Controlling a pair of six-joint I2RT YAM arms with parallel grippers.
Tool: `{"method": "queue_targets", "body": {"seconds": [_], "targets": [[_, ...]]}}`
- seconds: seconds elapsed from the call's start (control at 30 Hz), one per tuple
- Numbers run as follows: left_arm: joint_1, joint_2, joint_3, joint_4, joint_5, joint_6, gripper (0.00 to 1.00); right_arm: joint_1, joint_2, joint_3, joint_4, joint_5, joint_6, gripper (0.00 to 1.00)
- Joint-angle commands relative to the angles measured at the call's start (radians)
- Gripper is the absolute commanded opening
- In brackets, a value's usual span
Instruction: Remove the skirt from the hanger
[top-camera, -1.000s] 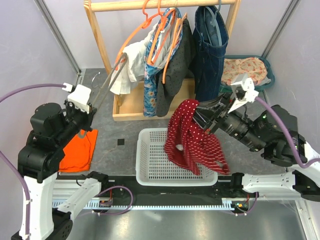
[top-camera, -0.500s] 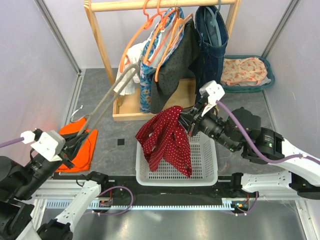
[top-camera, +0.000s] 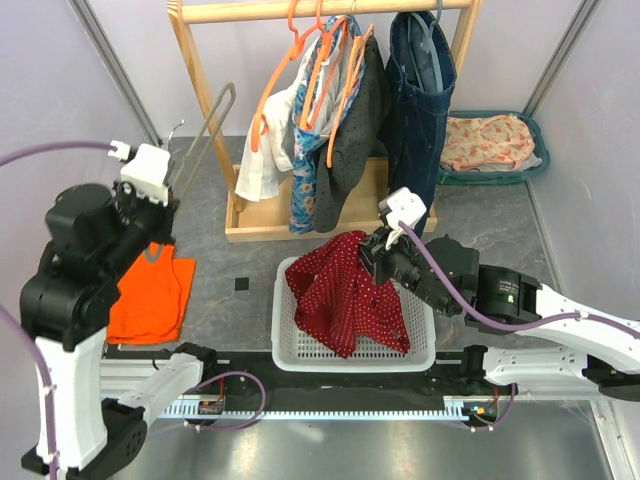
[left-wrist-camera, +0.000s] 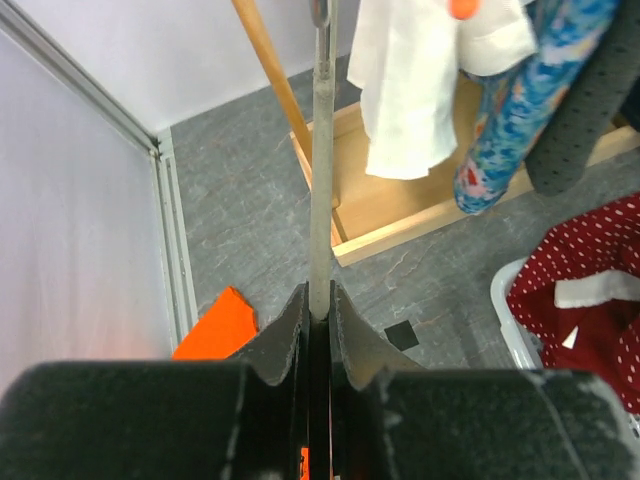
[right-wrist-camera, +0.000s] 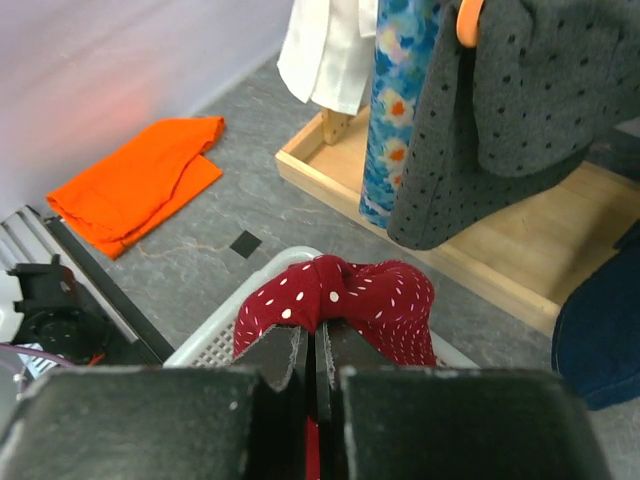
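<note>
The skirt (top-camera: 340, 295) is dark red with white dots and hangs bunched from my right gripper (top-camera: 372, 255), its lower part lying in the white basket (top-camera: 290, 355). In the right wrist view the gripper (right-wrist-camera: 317, 335) is shut on a fold of the skirt (right-wrist-camera: 370, 295) above the basket rim (right-wrist-camera: 215, 330). The bare grey hanger (top-camera: 205, 135) slants up toward the rack, apart from the skirt. My left gripper (top-camera: 160, 212) holds its lower end. The left wrist view shows that gripper (left-wrist-camera: 319, 305) shut on the hanger bar (left-wrist-camera: 320, 180).
A wooden clothes rack (top-camera: 200, 95) stands at the back with several garments on orange hangers and dark jeans (top-camera: 420, 90). An orange cloth (top-camera: 150, 300) lies on the floor at left. A teal tray (top-camera: 535, 135) with floral fabric sits at back right.
My right gripper has carried the skirt left and down until it rests in the basket. The left arm has swung about with the bare hanger, which now points up beside the rack.
</note>
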Motion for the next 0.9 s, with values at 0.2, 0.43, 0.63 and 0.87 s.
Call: {"method": "queue_targets", "body": {"seconds": [0.2, 0.43, 0.63, 0.87], "targets": [[0.002, 0.294, 0.213, 0.018, -0.012, -0.062, 0.02, 0.002, -0.079, -0.104, 0.009, 0.103, 0.059, 0.00], [0.014, 0.548, 0.477, -0.037, -0.023, -0.068, 0.02, 0.002, -0.125, -0.169, 0.015, 0.136, 0.071, 0.00], [0.062, 0.727, 0.695, -0.056, -0.021, -0.097, 0.02, 0.002, -0.163, -0.228, 0.026, 0.157, 0.077, 0.00], [0.065, 0.822, 0.789, 0.015, -0.030, -0.104, 0.02, 0.002, -0.179, -0.333, 0.048, 0.203, 0.099, 0.00]]}}
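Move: The left hand, still gripping the empty grey hanger, has its place on the rack's bar some 31 cm ahead, 9 cm to the right and 12 cm up; the left post stands about 30 cm ahead and 2 cm right, the white shirt 28 cm ahead and 19 cm right. The right hand already holds the skirt over the white basket, whose middle is about 2 cm back, 3 cm left and 30 cm below; the grey garment hangs roughly 26 cm ahead and 7 cm left. Forward and nearly level, the left arm carries the hanger about 20 cm towards the rack's bar, easing off at the end and tipping its fingers slightly down. Meanwhile the right arm sinks some 7 cm and drifts 5 cm right, swinging about 10 degrees clockwise, lowering the skirt towards the basket with the fingers still shut on it. ##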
